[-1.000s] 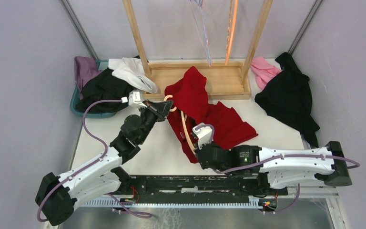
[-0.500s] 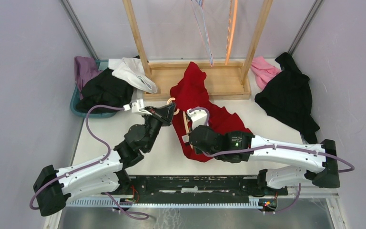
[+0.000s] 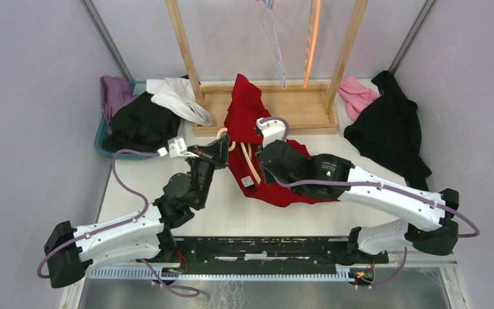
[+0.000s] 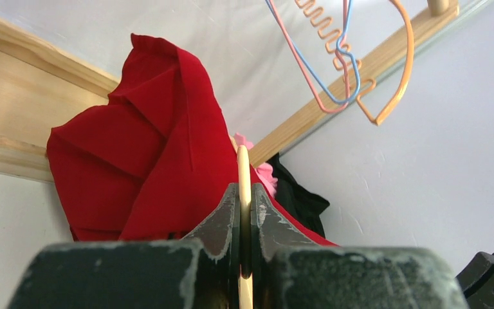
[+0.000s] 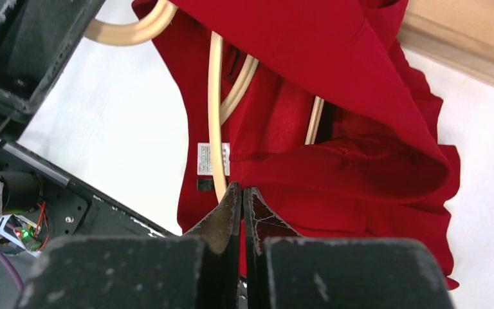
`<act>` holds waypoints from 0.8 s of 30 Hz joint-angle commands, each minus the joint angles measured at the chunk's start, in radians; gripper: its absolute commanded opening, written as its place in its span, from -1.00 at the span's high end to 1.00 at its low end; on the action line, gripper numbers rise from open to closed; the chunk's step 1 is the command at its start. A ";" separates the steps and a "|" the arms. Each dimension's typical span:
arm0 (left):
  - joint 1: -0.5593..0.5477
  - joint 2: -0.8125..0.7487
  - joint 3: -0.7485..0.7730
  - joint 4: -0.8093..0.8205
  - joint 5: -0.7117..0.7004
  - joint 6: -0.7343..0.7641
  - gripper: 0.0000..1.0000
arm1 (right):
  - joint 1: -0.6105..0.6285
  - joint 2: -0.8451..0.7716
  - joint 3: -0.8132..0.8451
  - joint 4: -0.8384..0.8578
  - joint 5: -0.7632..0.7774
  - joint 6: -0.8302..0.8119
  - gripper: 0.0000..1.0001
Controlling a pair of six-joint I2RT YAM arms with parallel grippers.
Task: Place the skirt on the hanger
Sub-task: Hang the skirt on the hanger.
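Note:
The red skirt (image 3: 276, 190) lies bunched mid-table, its top edge reaching the wooden rack; it also fills the left wrist view (image 4: 161, 161) and the right wrist view (image 5: 360, 187). The cream hanger (image 3: 249, 164) is threaded into it, its bars running under the fabric (image 5: 215, 116). My left gripper (image 3: 222, 143) is shut on the hanger's hook end (image 4: 244, 167), the thin cream rod pinched between its jaws (image 4: 244, 193). My right gripper (image 3: 262, 170) is shut on the skirt's edge beside the white label (image 5: 241, 193).
A wooden rack base (image 3: 296, 106) stands behind the skirt, with wire hangers (image 3: 276, 45) hanging above it. A black garment (image 3: 386, 129) and a pink one (image 3: 357, 93) lie at the right. A teal bin (image 3: 101, 147) with dark, white and purple clothes sits at the left.
My right gripper has moved away from the near edge toward the rack, dragging the skirt with it along the hanger. My left gripper has shifted only slightly, still holding the hanger.

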 commanded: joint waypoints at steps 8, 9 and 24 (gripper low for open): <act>-0.067 0.008 0.036 -0.070 -0.160 -0.049 0.93 | -0.061 0.098 0.198 0.059 0.008 -0.090 0.98; -0.069 -0.001 0.012 -0.066 -0.172 -0.058 0.93 | -0.069 0.102 0.199 0.059 0.004 -0.092 0.98; -0.076 0.159 -0.165 0.475 -0.336 0.140 0.93 | -0.142 0.009 -0.055 0.095 -0.039 0.013 0.98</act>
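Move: The hanger's near arm, going down inside the red skirt, lies about 3 cm left of the right hand, 2 cm back and 5 cm below it. From there the hook, in the left gripper, is some 12 cm left, 5 ahead and 4 up; the white label is roughly 5 cm left, 3 back and 12 below. From the left hand, the pinched skirt edge lies about 12 cm right, 5 back and 4 below. The skirt's upper edge stays pinched in the right fingers and, after a slight lift, is drawn over the hanger, forward about 4 cm, then down and a little right, ending 5 cm lower. The left hand keeps the hanger gripped, rises briefly, then sinks to some 7 cm below its start while going 3 cm left and turning about 12 degrees counter-clockwise. ##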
